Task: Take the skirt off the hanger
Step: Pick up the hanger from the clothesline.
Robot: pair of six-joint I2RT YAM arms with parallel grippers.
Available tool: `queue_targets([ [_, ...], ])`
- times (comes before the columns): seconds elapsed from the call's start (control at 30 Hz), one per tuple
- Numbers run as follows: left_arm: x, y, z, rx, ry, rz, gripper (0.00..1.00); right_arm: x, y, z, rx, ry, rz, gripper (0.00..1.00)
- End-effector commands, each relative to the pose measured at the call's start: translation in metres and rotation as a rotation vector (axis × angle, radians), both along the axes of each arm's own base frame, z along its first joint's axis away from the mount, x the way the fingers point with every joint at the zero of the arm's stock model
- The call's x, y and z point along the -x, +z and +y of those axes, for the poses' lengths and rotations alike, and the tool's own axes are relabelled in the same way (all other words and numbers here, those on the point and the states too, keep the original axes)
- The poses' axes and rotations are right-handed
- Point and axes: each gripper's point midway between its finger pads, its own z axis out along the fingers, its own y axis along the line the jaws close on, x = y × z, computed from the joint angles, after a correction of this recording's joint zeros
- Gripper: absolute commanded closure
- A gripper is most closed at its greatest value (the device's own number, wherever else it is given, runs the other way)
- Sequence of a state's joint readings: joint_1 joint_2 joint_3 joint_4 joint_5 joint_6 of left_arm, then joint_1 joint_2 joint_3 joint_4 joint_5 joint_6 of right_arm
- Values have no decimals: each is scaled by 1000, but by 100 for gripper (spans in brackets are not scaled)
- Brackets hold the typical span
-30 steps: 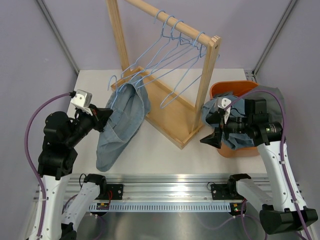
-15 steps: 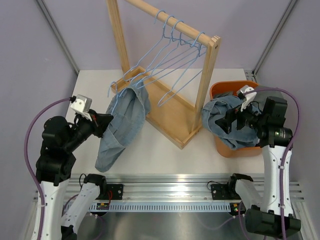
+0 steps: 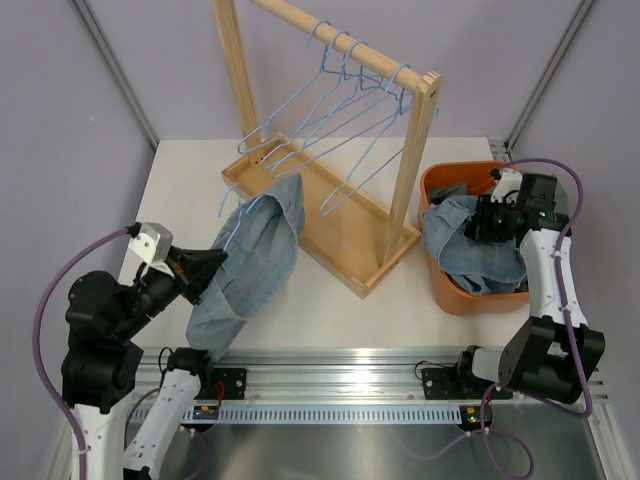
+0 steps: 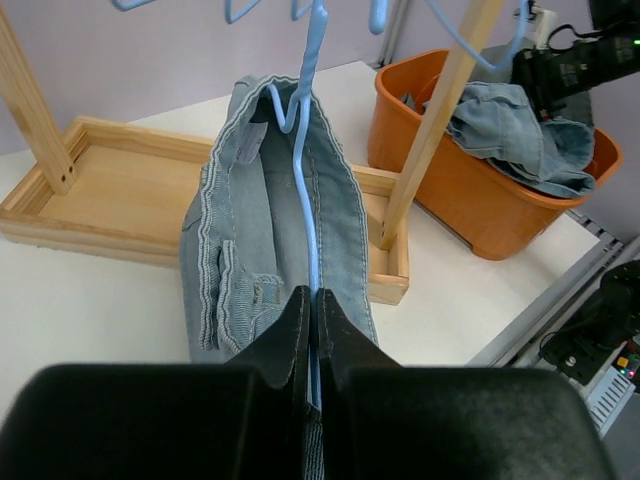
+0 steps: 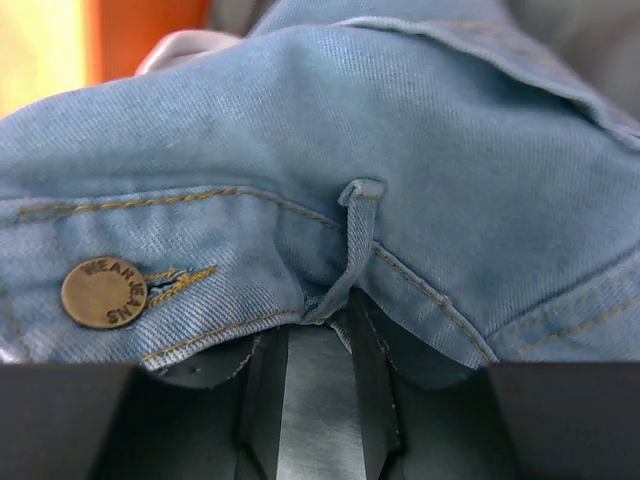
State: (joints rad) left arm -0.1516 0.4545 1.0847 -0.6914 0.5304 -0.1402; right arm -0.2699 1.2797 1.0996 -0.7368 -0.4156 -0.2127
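Note:
A light blue denim skirt (image 3: 255, 255) hangs on a blue wire hanger (image 3: 228, 195), off the rail and low over the table, left of the rack. My left gripper (image 3: 205, 268) is shut on the hanger's lower wire; in the left wrist view the hanger (image 4: 305, 190) runs straight up from between the closed jaws (image 4: 315, 300), with the skirt (image 4: 250, 230) draped round it. My right gripper (image 3: 480, 218) is over the orange basket (image 3: 450, 295), its fingers a little apart and pressed into the denim garment (image 5: 400, 150) there. That cloth covers its tips (image 5: 320, 310).
The wooden rack (image 3: 330, 220) stands mid-table, with several empty blue hangers (image 3: 340, 110) on its rail. Its upright post (image 4: 430, 140) rises between the skirt and the basket (image 4: 450, 190). A metal rail runs along the table's near edge.
My left arm has drawn back toward the near side, taking hanger and skirt along. My right arm swung from left of the basket to over it, and its jaws have narrowed.

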Motion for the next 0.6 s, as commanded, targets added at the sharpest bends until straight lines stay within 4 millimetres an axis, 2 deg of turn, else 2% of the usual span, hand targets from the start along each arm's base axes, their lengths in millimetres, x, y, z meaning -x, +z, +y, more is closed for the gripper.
queue_targets([
  [0.0,20,28,-11,36,-88,-115,100,-8,-4,-48,172,-171,10,64],
  [0.1,29,27,-17,45,-143,-105,100,-10,2,-52,192,-180,-7,64],
  [0.3,37,20,-32,60,-264,-84,100,-19,33,-66,242,-205,-84,59],
  [0.4,39,15,-38,62,-315,-76,100,-19,39,-60,213,-151,-86,48],
  [0.43,41,13,-39,61,-333,-77,100,-20,51,-56,223,-103,-120,43],
  [0.47,41,12,-40,62,-340,-77,100,-18,59,-42,185,-38,-148,31],
  [0.53,43,11,-43,71,-364,-77,100,-9,83,-28,193,66,-216,20],
  [0.57,43,6,-44,75,-372,-67,100,-4,95,-11,158,155,-260,13],
])
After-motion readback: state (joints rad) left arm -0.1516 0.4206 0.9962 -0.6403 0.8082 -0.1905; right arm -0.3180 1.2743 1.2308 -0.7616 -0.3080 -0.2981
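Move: Pinched by one end of its hanger in the left hand, the skirt on the hanger has its middle about 4 cm ahead, 6 cm right and 10 cm below. The empty hangers are some 20 cm ahead and 18 cm right, slightly higher. From the right hand the skirt on the hanger lies roughly 44 cm left, 12 cm back and 8 cm up; the basket skirt is just beneath, about 3 cm back and 3 cm down, and the rack's near post is 17 cm left, 6 cm back. Swinging the hanger away from the rack, the left hand keeps its pinch while drawing back and right about 5 cm, sinking slightly and turning some 15 degrees clockwise. Meanwhile the right hand draws the pinched fold of the basket skirt about 5 cm right, then opens its fingers, lets go and rises some 4 cm. ##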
